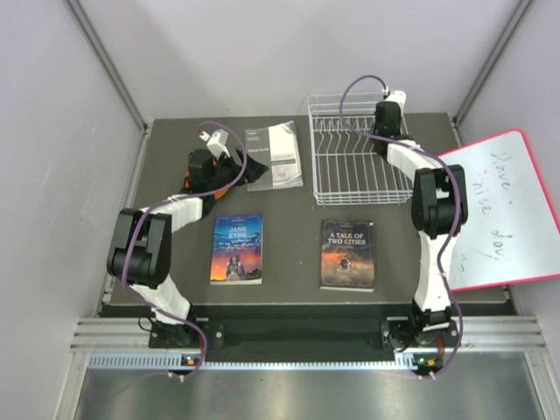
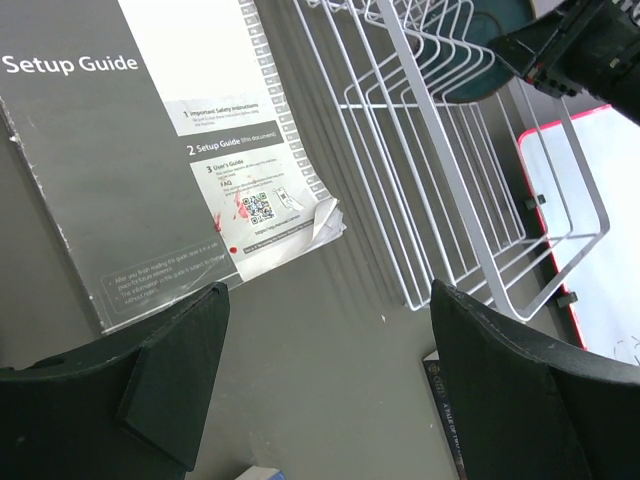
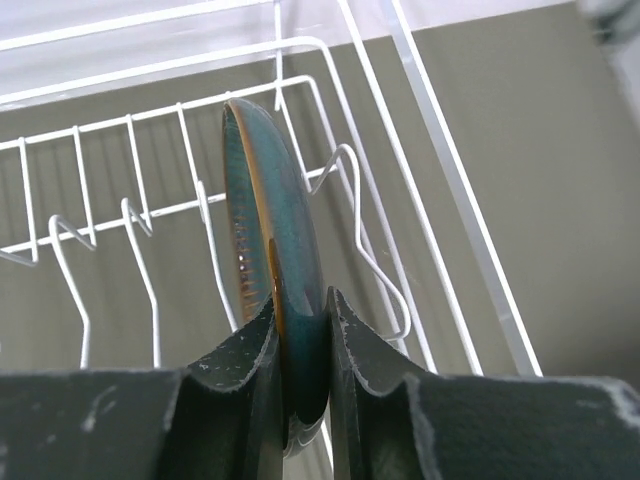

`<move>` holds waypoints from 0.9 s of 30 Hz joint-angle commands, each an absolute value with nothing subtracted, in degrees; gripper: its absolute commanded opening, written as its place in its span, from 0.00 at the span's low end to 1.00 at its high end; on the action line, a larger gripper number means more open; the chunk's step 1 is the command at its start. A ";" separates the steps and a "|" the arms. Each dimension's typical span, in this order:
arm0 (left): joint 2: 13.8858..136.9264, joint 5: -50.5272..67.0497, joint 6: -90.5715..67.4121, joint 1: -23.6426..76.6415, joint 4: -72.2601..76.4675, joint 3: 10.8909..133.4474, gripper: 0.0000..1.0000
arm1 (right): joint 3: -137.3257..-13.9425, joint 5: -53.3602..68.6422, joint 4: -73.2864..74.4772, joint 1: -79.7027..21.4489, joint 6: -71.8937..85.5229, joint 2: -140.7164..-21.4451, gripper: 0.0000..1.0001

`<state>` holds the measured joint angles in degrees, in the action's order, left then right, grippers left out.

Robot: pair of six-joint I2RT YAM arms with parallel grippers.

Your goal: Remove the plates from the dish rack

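The white wire dish rack [image 1: 359, 162] stands at the back right of the table. One dark teal plate [image 3: 270, 220] with an orange rim line stands on edge between its prongs. My right gripper [image 3: 300, 310] is shut on this plate's near rim, one finger on each face. From above, the right gripper [image 1: 385, 122] reaches into the rack's back right part. My left gripper [image 2: 325, 300] is open and holds nothing, hovering at the left edge of the booklet. Something orange [image 1: 229, 184] shows under the left wrist, mostly hidden.
A grey and white Setup Guide booklet [image 1: 274, 156] lies left of the rack. Two books lie nearer the front: Jane Eyre [image 1: 237, 248] and A Tale of Two Cities [image 1: 347, 255]. A red-framed whiteboard [image 1: 503, 210] leans at the right edge.
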<state>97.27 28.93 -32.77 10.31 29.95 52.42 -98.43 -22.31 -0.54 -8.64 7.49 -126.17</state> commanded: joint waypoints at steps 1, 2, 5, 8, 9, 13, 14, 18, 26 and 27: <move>97.21 28.92 -30.94 10.63 32.08 54.93 0.86 | -94.14 -39.53 -12.29 -12.21 1.69 -116.02 0.00; 97.21 29.00 -31.02 10.63 32.17 55.02 0.86 | -93.26 -41.12 -13.96 -12.65 0.80 -115.15 0.00; 97.65 29.27 -31.29 10.63 32.25 55.11 0.86 | -91.14 -44.38 -18.19 -13.71 -3.33 -113.56 0.00; 97.82 29.53 -31.55 10.63 32.26 55.11 0.86 | -91.67 -45.44 -17.40 -13.89 -3.78 -113.12 0.00; 97.82 29.62 -31.55 10.63 32.26 55.11 0.86 | -91.76 -45.27 -17.40 -13.89 -3.78 -113.03 0.00; 97.30 29.71 -31.47 10.63 32.26 55.02 0.86 | -92.38 -45.09 -15.03 -13.97 -2.47 -112.24 0.00; 97.12 29.71 -31.29 10.63 32.08 55.11 0.86 | -91.50 -44.74 -15.90 -13.97 -2.03 -111.37 0.00; 96.68 30.23 -30.50 10.63 30.33 56.25 0.86 | -87.63 -38.70 -12.14 -13.97 2.43 -103.39 0.00; 97.12 34.45 -32.95 10.63 32.25 57.83 0.86 | -80.35 -11.98 -2.55 -13.71 13.34 -89.58 0.00; 97.55 35.67 -33.74 10.63 32.69 58.01 0.86 | -79.38 -6.30 -2.46 -13.54 16.14 -88.86 0.00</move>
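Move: The right hand already pinches the teal plate's edge at the rack's far end. The open left gripper, the likely receiver, is about 32 cm to its left, 16 cm back and at a similar height; the dish rack's middle lies some 7 cm left and 10 cm back, and the setup guide 28 cm left and 12 cm back, flat on the table. From the left hand, the teal plate is roughly 31 cm right and 16 cm ahead. The right hand keeps its shut pinch on the teal plate, first easing back about 3 cm, then drawing the plate mostly straight up out of the wire slots while the wrist rolls its left side down and turns a little clockwise. It then speeds up and back, undoing that roll and swinging slightly left at the end, for some 16 cm of rise and 9 cm back in all, with the fingers tipped up about 15 degrees. ##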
